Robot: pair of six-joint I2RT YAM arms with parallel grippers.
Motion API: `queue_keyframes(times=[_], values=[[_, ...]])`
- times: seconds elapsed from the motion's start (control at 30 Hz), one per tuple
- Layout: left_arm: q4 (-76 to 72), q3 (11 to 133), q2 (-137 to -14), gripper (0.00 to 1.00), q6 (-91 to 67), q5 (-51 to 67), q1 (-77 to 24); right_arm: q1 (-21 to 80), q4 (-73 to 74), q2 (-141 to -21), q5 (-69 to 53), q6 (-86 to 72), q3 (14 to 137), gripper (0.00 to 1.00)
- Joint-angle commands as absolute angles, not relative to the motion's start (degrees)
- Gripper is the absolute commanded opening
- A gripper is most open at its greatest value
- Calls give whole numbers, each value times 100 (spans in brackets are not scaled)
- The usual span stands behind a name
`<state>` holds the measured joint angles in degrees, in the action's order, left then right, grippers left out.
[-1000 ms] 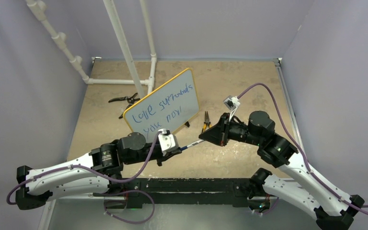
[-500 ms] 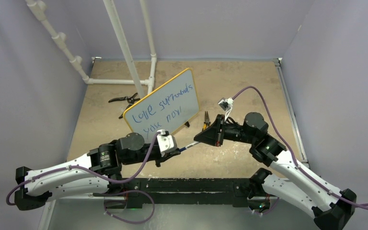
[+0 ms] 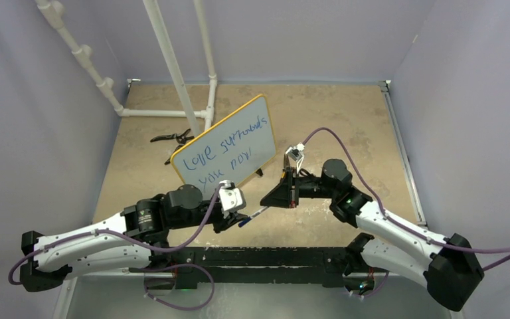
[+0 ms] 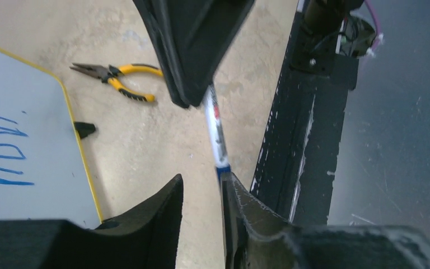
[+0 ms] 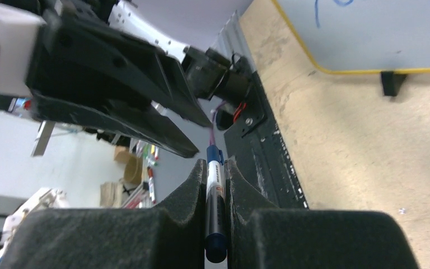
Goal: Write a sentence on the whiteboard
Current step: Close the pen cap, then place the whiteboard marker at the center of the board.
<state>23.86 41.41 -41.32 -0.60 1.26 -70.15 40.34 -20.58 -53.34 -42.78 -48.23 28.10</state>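
Observation:
The whiteboard [image 3: 248, 110] stands tilted mid-table, yellow-framed, with the sentence [image 3: 228, 150] in blue cursive across two lines. In the left wrist view its corner [image 4: 28, 106] shows the word "now" [image 4: 3, 162]. A blue-capped white marker [image 3: 254, 216] hangs between the two arms near the front edge. My right gripper [image 3: 265, 201] is shut on its barrel [image 5: 215, 202]. My left gripper [image 4: 202, 178] is open, and the marker's blue cap [image 4: 221, 170] lies against the tip of one finger. The left gripper [image 3: 238, 218] sits just left of the marker.
Yellow-handled pliers [image 4: 117, 78] lie on the table right of the board, behind my right arm. Black pliers [image 3: 172, 138] lie left of the board. White pipes [image 3: 172, 66] rise at the back left. The black base rail [image 3: 265, 256] runs along the front edge.
My left gripper's jaws have parted off the marker's cap. The right arm has swung left and nearer with the marker, whose capped end has dropped towards the front.

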Motion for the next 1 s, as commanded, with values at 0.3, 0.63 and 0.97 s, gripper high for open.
queue_keyframes(times=[0.3,0.63,0.97], values=[[2286,4716,-3985,59,-733,648,-7005,4074,-3295,-5772,-4970,-5262,2684,0],[2680,4710,-4304,77,-1245,396,-7005,4061,-2904,-5532,-4957,-5046,2988,0],[2731,4724,-4691,76,-1223,485,-7005,4052,-2487,-5323,-4914,-4805,3257,0]])
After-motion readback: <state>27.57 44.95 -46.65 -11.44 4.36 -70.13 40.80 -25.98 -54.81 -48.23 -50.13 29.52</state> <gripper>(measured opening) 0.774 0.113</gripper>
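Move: The pen cap, already on the pen that the right hand holds, lies right at the left fingertips, about 1 cm back, 1 cm right and 1 cm below that hand. From the left hand, the whiteboard's middle is some 19 cm ahead, 6 cm left and 12 cm below, and the pliers about 9 cm ahead, 15 cm right and 20 cm below. From the right hand, the cap is roughly 5 cm back, 5 cm left and about 1 cm lower. The left hand, its fingers already slightly open, spreads them wide as it rises about 4 cm off the capped end, draws back 1.5 cm, then sinks some 5 cm with the wrist tipping about 10 degrees, bringing the fingers either side of the cap. The right hand keeps its pinch on the pen, easing back about 1.5 cm, dipping slightly, then rising 3 cm. ##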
